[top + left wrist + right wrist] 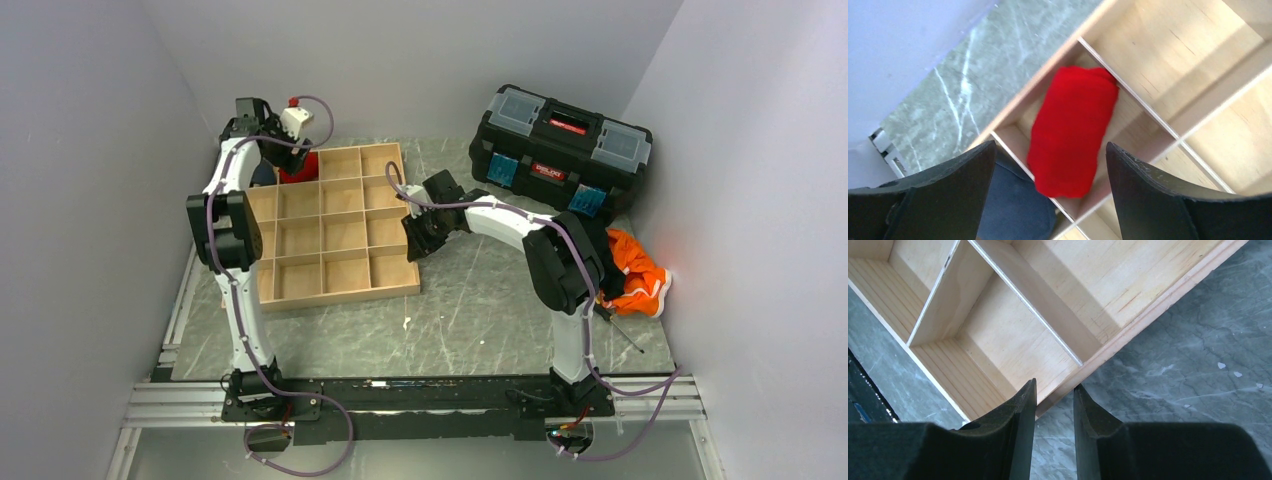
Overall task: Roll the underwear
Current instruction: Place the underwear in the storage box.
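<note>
The underwear is a rolled bright red bundle lying in a back-left compartment of the wooden divider tray. From the top view only a bit of the red underwear shows under the left arm. My left gripper hangs open right above it, fingers wide on either side and not touching it. My right gripper sits low at the tray's right rim, jaws a narrow gap apart with the rim between them. In the top view the left gripper is at the tray's back-left corner and the right gripper at its right side.
A dark navy rolled bundle fills the compartment beside the red one. A black toolbox stands at the back right. An orange cloth lies by the right wall, near the right arm's elbow. Walls close in on both sides.
</note>
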Motion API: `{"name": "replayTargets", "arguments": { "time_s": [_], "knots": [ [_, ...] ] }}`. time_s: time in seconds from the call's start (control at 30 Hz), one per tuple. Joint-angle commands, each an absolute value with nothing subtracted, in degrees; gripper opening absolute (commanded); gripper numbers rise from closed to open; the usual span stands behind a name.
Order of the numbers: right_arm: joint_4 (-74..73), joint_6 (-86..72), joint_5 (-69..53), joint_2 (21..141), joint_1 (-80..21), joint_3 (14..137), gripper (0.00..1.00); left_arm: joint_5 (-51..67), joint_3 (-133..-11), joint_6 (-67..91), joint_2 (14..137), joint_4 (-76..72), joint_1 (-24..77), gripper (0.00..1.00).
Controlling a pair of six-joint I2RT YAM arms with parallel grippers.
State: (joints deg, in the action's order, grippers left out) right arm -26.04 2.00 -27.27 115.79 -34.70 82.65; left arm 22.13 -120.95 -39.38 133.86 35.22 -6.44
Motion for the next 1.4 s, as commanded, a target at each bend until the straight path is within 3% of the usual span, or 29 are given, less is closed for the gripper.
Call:
{"name": "replayTargets", "arguments": {
  "time_s": [0.0,0.6,1.37],
  "knots": [
    [-27.2,5.0,-28.3,119.0,-35.1,82.9,0.0,20.7,-126.5,-35.9,137.4,32.2,-5.6,0.85],
    [-27.3,4.7,-29.2,120.4,-34.7,83.6,0.0,11.7,-135.9,-34.8,144.5,40.7,-1.9,0.67],
    [-27.2,3.7,-30.8,122.8,-34.8,85.0,0.0,5.8,-137.0,-28.0,146.2,49.5,-1.3,0.56]
  ]
}}
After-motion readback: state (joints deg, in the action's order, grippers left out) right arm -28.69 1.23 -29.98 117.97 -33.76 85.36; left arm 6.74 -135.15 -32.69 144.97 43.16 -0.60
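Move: The rolled red underwear already lies in the storage box's far row, about 2 cm ahead of the left hand, 2 cm to its right and some 6 cm below. From the same hand, the dark blue roll in the corner cell is roughly 7 cm left and 1 cm ahead; the empty cell beyond the red one is about 11 cm right, 3 cm ahead. From the right hand, the underwear is some 27 cm ahead, 26 cm left. Forward about 2 cm first, then down some 4 cm with a small shift right, the left hand brings its wide-open fingers down astride the red roll in its cell. There it hovers, drawing back about a centimetre and rolling slightly, left side up, as the fingers close by about a third until they meet the roll's two sides. The right hand stays put, still gripping the box's near right wall. ##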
